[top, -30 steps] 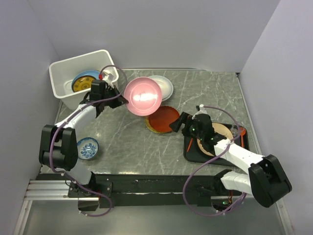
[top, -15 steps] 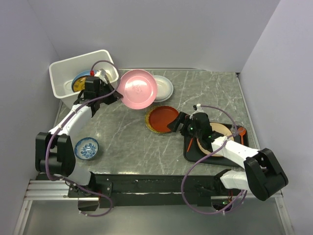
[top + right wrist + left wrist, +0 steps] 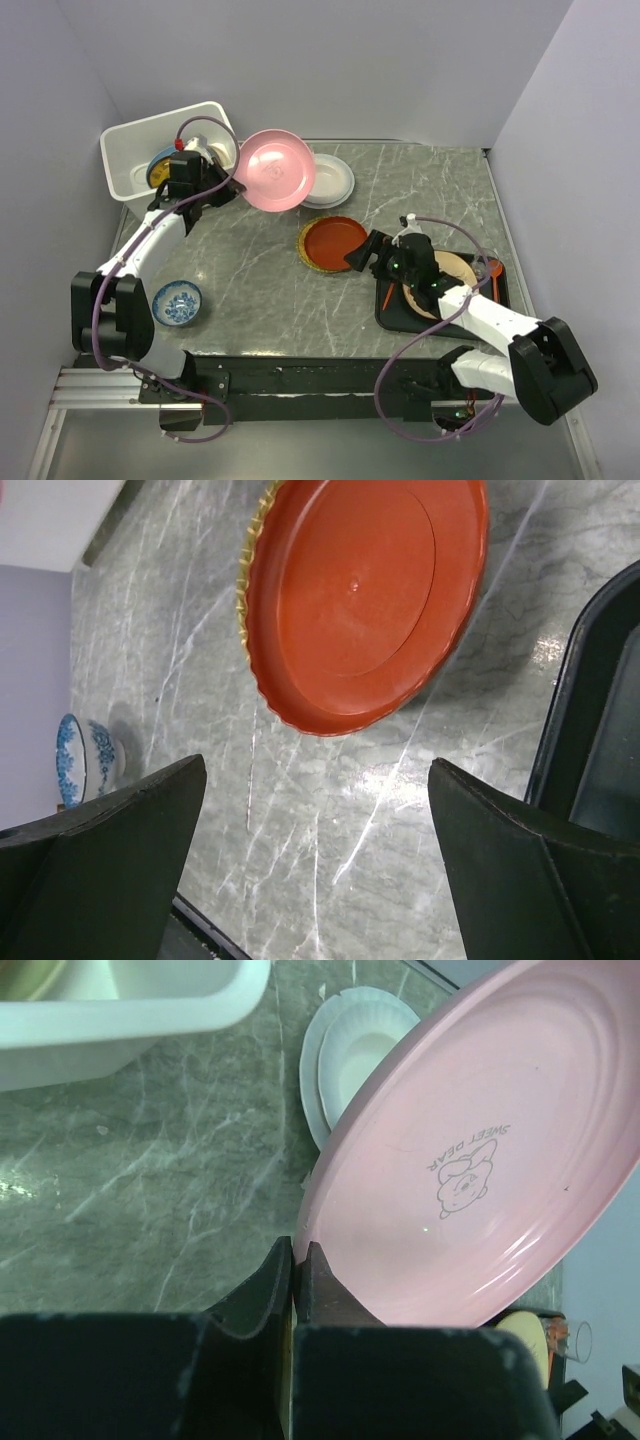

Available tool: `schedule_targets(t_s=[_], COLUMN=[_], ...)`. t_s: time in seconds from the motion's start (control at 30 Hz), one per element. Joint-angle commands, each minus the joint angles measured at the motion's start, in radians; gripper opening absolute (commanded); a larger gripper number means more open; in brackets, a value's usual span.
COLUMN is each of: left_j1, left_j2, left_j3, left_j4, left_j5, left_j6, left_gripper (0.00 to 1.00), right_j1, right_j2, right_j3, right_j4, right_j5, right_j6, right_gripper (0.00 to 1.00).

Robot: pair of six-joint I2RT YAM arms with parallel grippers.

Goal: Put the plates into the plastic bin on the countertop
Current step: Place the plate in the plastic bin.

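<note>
My left gripper [image 3: 232, 188] is shut on the near rim of the pink plate [image 3: 278, 170] and holds it tilted in the air, just right of the white plastic bin [image 3: 122, 150]. In the left wrist view the fingers [image 3: 300, 1255] pinch the pink plate [image 3: 480, 1160], which has a small bear drawing. A yellow patterned plate [image 3: 165, 166] lies in the bin. A white plate [image 3: 338, 180] lies on the countertop [image 3: 250, 280] behind the pink one. My right gripper [image 3: 362, 256] is open and empty beside the red-orange plate [image 3: 332, 243], which lies on a yellow-rimmed plate [image 3: 247, 580].
A black tray [image 3: 497, 292] at the right holds a cream plate [image 3: 452, 272] and an orange utensil. A small blue-and-white bowl [image 3: 180, 302] sits at the near left. The bin's corner [image 3: 130, 1010] shows in the left wrist view.
My left arm has carried the pink plate back and left, closer to the bin, and kept its tilt about the same. The right arm has barely moved.
</note>
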Motion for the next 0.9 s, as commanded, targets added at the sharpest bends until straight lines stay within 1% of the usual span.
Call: schedule_targets(t_s=[0.0,0.2,0.37,0.53,0.67,0.7,0.87], left_j1=[0.008,0.026,0.065,0.112,0.123,0.152,0.178], left_j2=[-0.064,-0.076,-0.114,-0.136,-0.125,-0.119,-0.096], left_j3=[0.048,0.058,0.037,0.015,0.014,0.018,0.054], left_j4=[0.040,0.006,0.001,0.014,0.037,0.046,0.049], left_j5=[-0.042,-0.075,-0.106,-0.117,-0.111,-0.112,-0.132], left_j6=[-0.036,-0.043,-0.056,-0.087,-0.121,-0.125,-0.156], left_gripper=[0.01,0.01,0.01,0.01,0.01,0.01,0.01], right_j1=[-0.002,-0.002,-0.002,-0.002,-0.002,-0.004,-0.004], right_j2=[-0.069,-0.041,0.009,0.025,0.031,0.029,0.014], right_j3=[-0.022,0.000,0.029,0.028,0.020,0.020,0.017], right_j4=[0.004,0.018,0.040,0.060,0.064,0.061,0.040], right_j5=[0.020,-0.001,-0.032,-0.038,-0.036,-0.036,-0.021], right_j6=[-0.013,-0.021,-0.025,-0.019,-0.018,-0.018,-0.025], right_gripper=[0.99,0.99,0.99,0.99,0.99,0.99,0.99])
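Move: The pink plate is already pinched in the left hand. The plastic bin it is bound for has its middle about 16 cm ahead of that hand, 19 cm to its left and 13 cm lower. The white plates lie some 13 cm ahead and 20 cm right, the orange plate about 9 cm back and 25 cm right, both roughly 18 cm down. From the right hand the bin is about 32 cm ahead, 51 cm left and 4 cm lower. The pink plate, still pinched by its rim, is carried mainly left, about 8 cm, towards the plastic bin by the left arm, starting slowly. The hand also climbs 3 to 4 cm on the way, while the wrist turns some 15 degrees counter-clockwise; the fingers stay shut on the plate. ##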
